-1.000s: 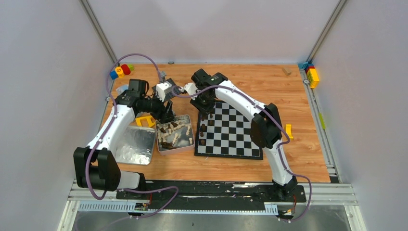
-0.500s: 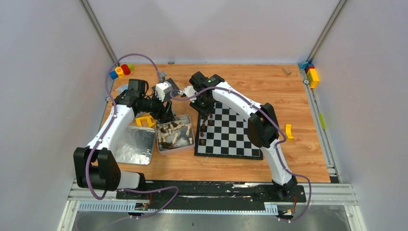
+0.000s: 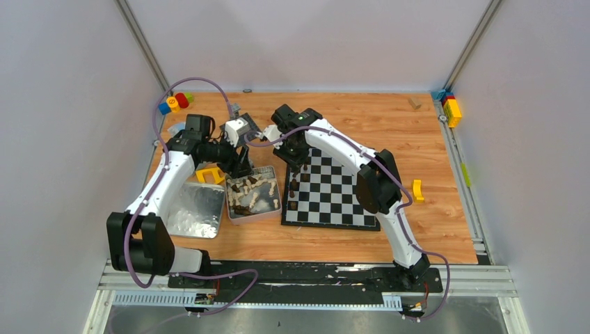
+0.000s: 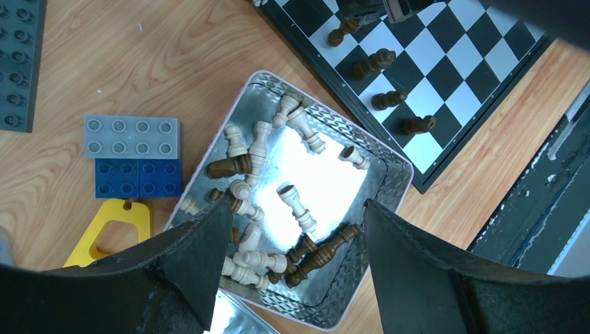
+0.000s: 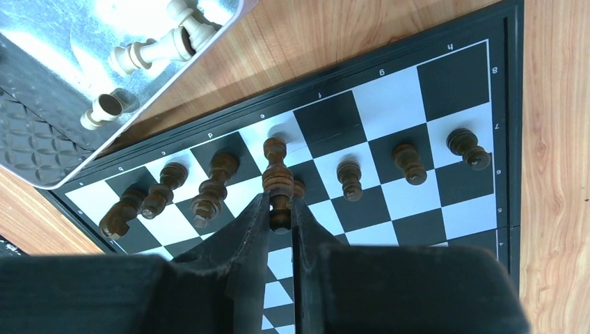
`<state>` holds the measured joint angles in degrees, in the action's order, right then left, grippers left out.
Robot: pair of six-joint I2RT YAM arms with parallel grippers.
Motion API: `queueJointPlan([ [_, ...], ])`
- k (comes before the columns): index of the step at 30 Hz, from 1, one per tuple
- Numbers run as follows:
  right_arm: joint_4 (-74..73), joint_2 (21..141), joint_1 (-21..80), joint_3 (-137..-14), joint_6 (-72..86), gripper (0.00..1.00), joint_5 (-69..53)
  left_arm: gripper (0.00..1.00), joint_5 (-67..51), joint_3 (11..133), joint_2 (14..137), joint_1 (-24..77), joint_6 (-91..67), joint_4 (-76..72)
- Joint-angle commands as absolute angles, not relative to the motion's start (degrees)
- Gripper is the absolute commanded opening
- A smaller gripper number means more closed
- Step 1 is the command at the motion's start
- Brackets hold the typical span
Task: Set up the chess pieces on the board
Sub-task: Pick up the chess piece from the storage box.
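The board [image 3: 341, 198] lies right of centre, with several dark brown chess pieces [image 5: 216, 184] standing along its left edge. My right gripper [image 5: 280, 209] is shut on a tall dark brown piece [image 5: 277, 167], held upright just over the board [image 5: 417, 90] between the standing ones. In the top view this gripper [image 3: 296, 156] hangs above the board's far left corner. My left gripper [image 4: 298, 216] is open and empty, above a metal tin [image 4: 400, 174] holding cream and dark brown pieces [image 4: 296, 205] lying on their sides.
A shiny tin lid [image 3: 191, 209] lies left of the tin [image 3: 254, 217]. Beside it are a yellow part [image 4: 111, 233], grey [image 4: 132, 136] and blue bricks [image 4: 139, 177] and a dark studded baseplate [image 4: 17, 62]. Coloured bricks [image 3: 174, 103] sit at the back left, more [image 3: 451, 108] at the right wall.
My right arm has shifted slightly with the dark piece still in its grip. The left arm has not moved.
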<state>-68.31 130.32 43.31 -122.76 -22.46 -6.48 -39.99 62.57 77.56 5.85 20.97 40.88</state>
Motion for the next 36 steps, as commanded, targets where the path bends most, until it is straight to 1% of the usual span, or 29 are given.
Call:
queueJointPlan([
  [1,-68.19,130.59,43.55,-125.95,-22.28,0.05,-4.72,0.77,-40.98,62.58,78.21,5.74,21.61,39.89],
  [12,-63.22,124.09,38.03,-125.89,-14.7,0.01,-12.79,0.77,-45.6,64.15,80.79,5.75,21.99,38.94],
  [16,-59.85,119.48,34.51,-122.7,-11.08,0.0,-20.08,0.77,-47.79,66.66,82.9,5.81,20.96,39.21],
  [22,-55.04,114.27,28.4,-117.11,-6.79,0.0,-34.49,0.77,-52.55,70.6,87.5,6.0,17.46,38.58],
  [28,-49.67,110.78,24.19,-110.89,-4.36,0.0,-47.62,0.76,-59.08,75.38,93.09,6.97,7.85,34.93],
  [36,-45.46,110.94,22.07,-107.3,-1.14,0.0,-59.89,0.72,-67.58,78.87,98.5,10.72,-9.16,21.6],
])
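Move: Open and empty, the left hand has the dark chess piece that the right hand grips some 16 cm to its right, 3 cm ahead and 10 cm lower. The storage box is centred about 8 cm back, 3 cm right and 13 cm below this left hand. For the right hand, the left fingers are roughly 16 cm left, 3 cm back and 7 cm higher; the nearest standing pawn is about 2 cm right, level fore and aft, and the nearest back-row piece 4 cm back, both some 4 cm below. Lifting the held dark piece about 13 cm off the board, the right hand first swings some 4 cm forward and right, then draws back a little, its wrist tipping roughly 45 degrees so the closed fingers point down and leftwards. The left hand, after a slight dip, travels right, forward and a bit up, about 9 cm, towards that piece, fingers staying open and tilting up towards level. They do not touch yet. ##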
